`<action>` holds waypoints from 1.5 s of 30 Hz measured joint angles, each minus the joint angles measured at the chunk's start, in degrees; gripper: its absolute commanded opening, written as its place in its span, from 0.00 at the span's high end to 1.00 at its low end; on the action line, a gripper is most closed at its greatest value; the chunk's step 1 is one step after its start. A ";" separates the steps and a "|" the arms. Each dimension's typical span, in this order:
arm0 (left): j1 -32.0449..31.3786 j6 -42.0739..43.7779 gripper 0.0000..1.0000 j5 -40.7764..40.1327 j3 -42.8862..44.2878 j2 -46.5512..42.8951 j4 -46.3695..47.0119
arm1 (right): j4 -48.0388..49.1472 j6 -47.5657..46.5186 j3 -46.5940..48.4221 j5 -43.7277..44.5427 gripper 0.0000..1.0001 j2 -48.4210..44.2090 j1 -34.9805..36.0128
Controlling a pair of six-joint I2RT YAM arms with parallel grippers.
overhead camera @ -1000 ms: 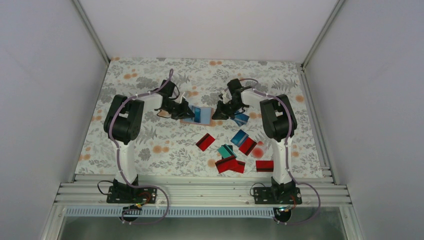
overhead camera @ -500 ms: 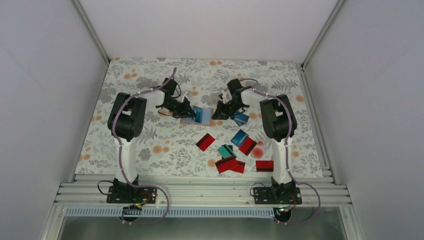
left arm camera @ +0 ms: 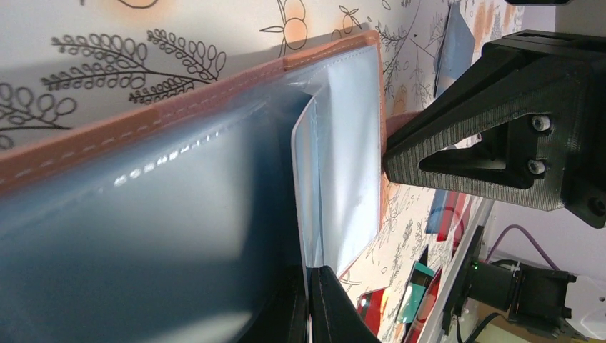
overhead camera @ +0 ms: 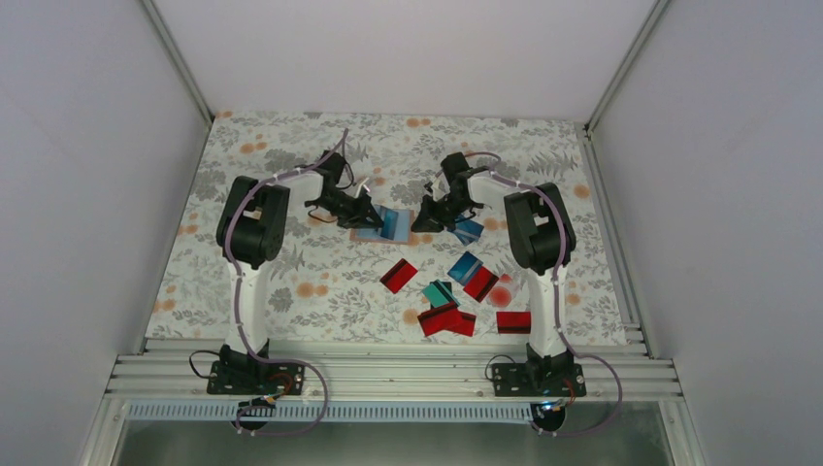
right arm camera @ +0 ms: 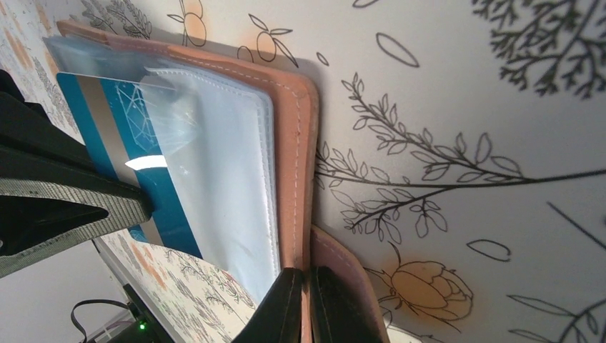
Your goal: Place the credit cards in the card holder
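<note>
The tan card holder (overhead camera: 363, 234) lies open at the middle back of the table, its clear sleeves (right arm camera: 221, 164) facing up. My left gripper (overhead camera: 368, 213) is shut on a blue credit card (right arm camera: 166, 207) that sits partly under a clear sleeve. That card shows edge-on (left arm camera: 304, 164) above the closed jaws (left arm camera: 309, 304), next to the holder's stitched edge (left arm camera: 214, 93). My right gripper (overhead camera: 426, 222) is shut on the holder's tan leather edge (right arm camera: 296, 143), jaws (right arm camera: 309, 304) pinching it. Several loose red, blue and teal credit cards (overhead camera: 446, 320) lie nearer the arms.
A blue card (overhead camera: 469, 231) lies just right of the right gripper. Red cards (overhead camera: 398, 276) (overhead camera: 513, 321), a blue card (overhead camera: 465, 267) and a teal one (overhead camera: 439, 292) are scattered front right. White walls surround the floral table (overhead camera: 291, 282).
The left arm has swung a little to the right, carrying its gripper and the blue card further over the holder. The right arm has stayed put.
</note>
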 measured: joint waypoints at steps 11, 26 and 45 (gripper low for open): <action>-1.97 -1.88 0.83 -2.08 2.05 0.81 -2.12 | -0.63 0.00 0.55 -0.07 0.96 0.26 0.00; -6.10 -3.43 0.62 -12.24 9.31 1.51 -11.15 | -1.95 0.00 2.01 -1.16 0.96 1.33 0.04; -13.62 -5.40 0.35 -30.60 25.35 7.02 -26.80 | -2.12 0.00 2.78 -2.84 0.96 2.16 0.11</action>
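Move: My left fingers still pinch a blue card that is partway into the card holder's right-hand pocket; the pocket's middle lies about 4 cm to their right, 1 cm ahead and 2 cm below. From that hand a lone red card lies some 11 cm back and 4 cm right. My right hand holds the holder's right edge: the pocket's middle is about 4 cm left and 1 cm ahead of it, the loose blue cards 12 cm right, level with it. I slide the card about 2 cm to the right into the pocket with my left hand, and late in that push I let go of it. Then, with the fingers spreading past half open, I swing the hand some 30 degrees so they point nearly straight down by the card's left edge, easing another centimetre right. My right hand keeps its pinch on the holder's edge. ##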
